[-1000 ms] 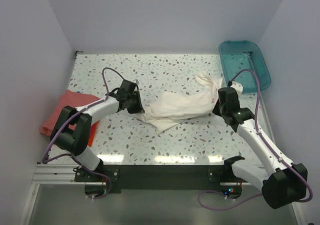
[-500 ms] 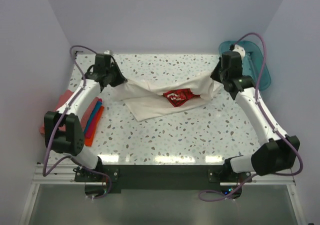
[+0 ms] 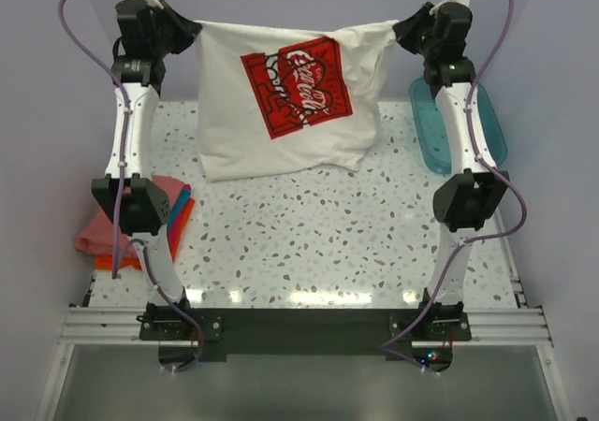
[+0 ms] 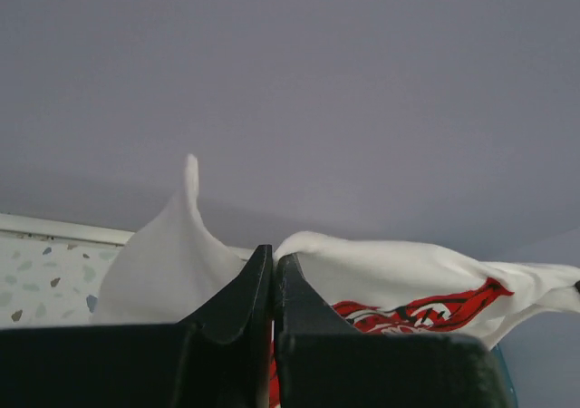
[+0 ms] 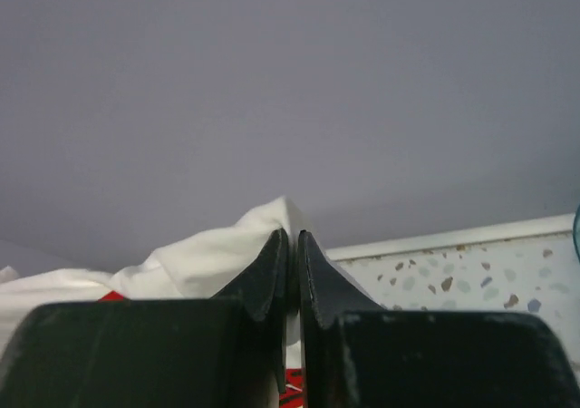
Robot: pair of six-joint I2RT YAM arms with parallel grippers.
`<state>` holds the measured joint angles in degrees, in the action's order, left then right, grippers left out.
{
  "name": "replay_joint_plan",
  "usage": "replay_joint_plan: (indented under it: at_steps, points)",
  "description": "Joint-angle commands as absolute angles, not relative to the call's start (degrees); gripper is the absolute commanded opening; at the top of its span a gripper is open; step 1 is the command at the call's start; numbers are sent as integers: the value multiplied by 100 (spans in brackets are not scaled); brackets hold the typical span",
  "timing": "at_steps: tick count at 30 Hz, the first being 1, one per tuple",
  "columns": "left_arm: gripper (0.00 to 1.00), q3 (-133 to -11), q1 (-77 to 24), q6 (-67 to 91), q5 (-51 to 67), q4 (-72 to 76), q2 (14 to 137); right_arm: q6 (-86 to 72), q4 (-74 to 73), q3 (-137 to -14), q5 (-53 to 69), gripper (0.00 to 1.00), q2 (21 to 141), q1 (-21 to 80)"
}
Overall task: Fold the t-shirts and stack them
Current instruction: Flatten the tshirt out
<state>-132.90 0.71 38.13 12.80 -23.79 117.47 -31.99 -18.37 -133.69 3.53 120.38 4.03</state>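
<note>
A large white t-shirt (image 3: pixel 281 112) with a red lettered print hangs spread out high above the table, its lower hem resting on the tabletop. My left gripper (image 3: pixel 194 28) is shut on its top left corner, and my right gripper (image 3: pixel 401 30) is shut on its top right corner. In the left wrist view the black fingers (image 4: pixel 246 290) pinch white cloth (image 4: pixel 163 263). White cloth (image 5: pixel 217 258) also bunches at the pinched fingers (image 5: pixel 317 281) in the right wrist view. Folded salmon-pink (image 3: pixel 94 234), blue (image 3: pixel 178 201) and orange-red (image 3: pixel 180 223) t-shirts lie stacked at the table's left edge.
A teal translucent tub (image 3: pixel 487 126) stands at the back right of the speckled table (image 3: pixel 309 243). Walls close in on the left, back and right sides. Both arms reach up tall from their bases at the near edge.
Both arms have risen from low over the table to high up, lifting the white t-shirt from a crumpled heap until it hangs spread between them with the print showing.
</note>
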Motion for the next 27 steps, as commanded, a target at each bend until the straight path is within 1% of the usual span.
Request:
replay_joint_plan:
  at_steps: [1, 3, 4, 6, 7, 9, 10, 11, 12, 13, 14, 15, 16, 17, 18, 19, 20, 21, 22, 23, 24, 25, 26, 27]
  points:
    - [0, -13756, 509, 4096, 1898, -1752, 11638, -3567, -1170, -14142, 993, 0, 11866, 106]
    - [0, -13135, 553, 4043, 1960, -1408, 11165, -3735, -593, -13670, 1142, 0, 11603, 18]
    - [0, -12957, 589, 3956, 1943, -1232, 10997, -3883, -354, -12936, 1195, 0, 11193, -183]
    - [0, -12492, 633, 3885, 1925, -1108, 10566, -3998, 330, -12185, 1222, 0, 10778, -342]
    - [0, -12376, 650, 3850, 1977, -1073, 10451, -4025, 430, -11642, 1274, 0, 10627, -378]
    - [0, -11956, 650, 3762, 2030, -1107, 10144, -4052, 605, -11138, 1292, 0, 10188, -457]
    - [0, -11753, 659, 3727, 2030, -1107, 10003, -4069, 659, -10588, 1327, 0, 10047, -474]
    - [0, -11516, 659, 3700, 2022, -1099, 9680, -4104, 720, -10286, 1353, 0, 9733, -509]
    - [0, -10861, 650, 3700, 2021, -968, 9485, -4113, 825, -9970, 1362, 0, 9582, -527]
    - [0, -10428, 659, 3726, 2039, -854, 9257, -4105, 817, -9332, 1354, 0, 9397, -527]
    - [0, -9954, 642, 3796, 2083, -705, 8750, -4113, 809, -8986, 1345, 0, 9230, -553]
    - [0, -8949, 650, 3866, 2118, -555, 8484, -4131, 774, -8626, 1336, 0, 8854, -554]
    - [0, -8451, 633, 3989, 2153, -354, 8229, -4131, 756, -7822, 1310, 0, 8650, -562]
    - [0, -7950, 615, 4034, 2145, -308, 7713, -4253, 695, -7387, 1196, 0, 8457, -580]
    - [0, -6997, 589, 4121, 2118, -290, 7464, -4350, 607, -6939, 1152, 0, 8020, -589]
    - [0, -6526, 484, 4157, 2083, -307, 7201, -4533, 615, -5995, 1117, 0, 7816, -606]
    - [0, -6043, 405, 4201, 2057, -334, 6685, -4605, 607, -5542, 1081, 1, 7605, -606]
    - [0, -5107, 282, 4227, 1996, -325, 6410, -4684, 537, -5111, 985, 5, 7298, -606]
    - [0, -4671, 55, 4236, 1804, -360, 6164, -4702, 536, -4323, 923, 6, 7164, -615]
    - [8, -4267, -226, 4262, 1689, -421, 5717, -4676, 432, -4037, 792, 9, 7041, -624]
    - [16, -3471, -394, 4376, 1618, -422, 5504, -4624, 187, -3791, 661, 13, 6953, -624]
    - [27, -3080, -674, 4447, 1582, -378, 5311, -4475, 176, -3370, 703, 24, 6778, -624]
    - [50, -2467, -746, 4534, 1539, -395, 4987, -4404, 115, -3227, 773, 28, 6707, -633]
    - [54, -2235, -773, 4657, 1512, -465, 4853, -4308, 27, -3121, 826, 35, 6619, -624]
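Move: The t-shirt hangs between both hands, pinched at two points along its top edge; its red print is some 22 cm inward of each hand, about 8 cm back and 17 cm below. The table where the held edge is to be laid is roughly 30 cm back and 38 cm down, about 7 cm right of the left hand and 6 cm right of the right. The teal bin lies about 24 cm right and 8 cm back of the right hand; the folded shirts some 22 cm left and 32 cm back of the left hand. The t-shirt's held edge is first raised a few centimetres and drawn outward as the hands spread, then both hands sweep it back towards the base, some 30 cm, plunging in the second half as the wrists tip down about 20 to 35 degrees. The shut fingers open just at the end, the left wider, and let go of the edge low over the table. ##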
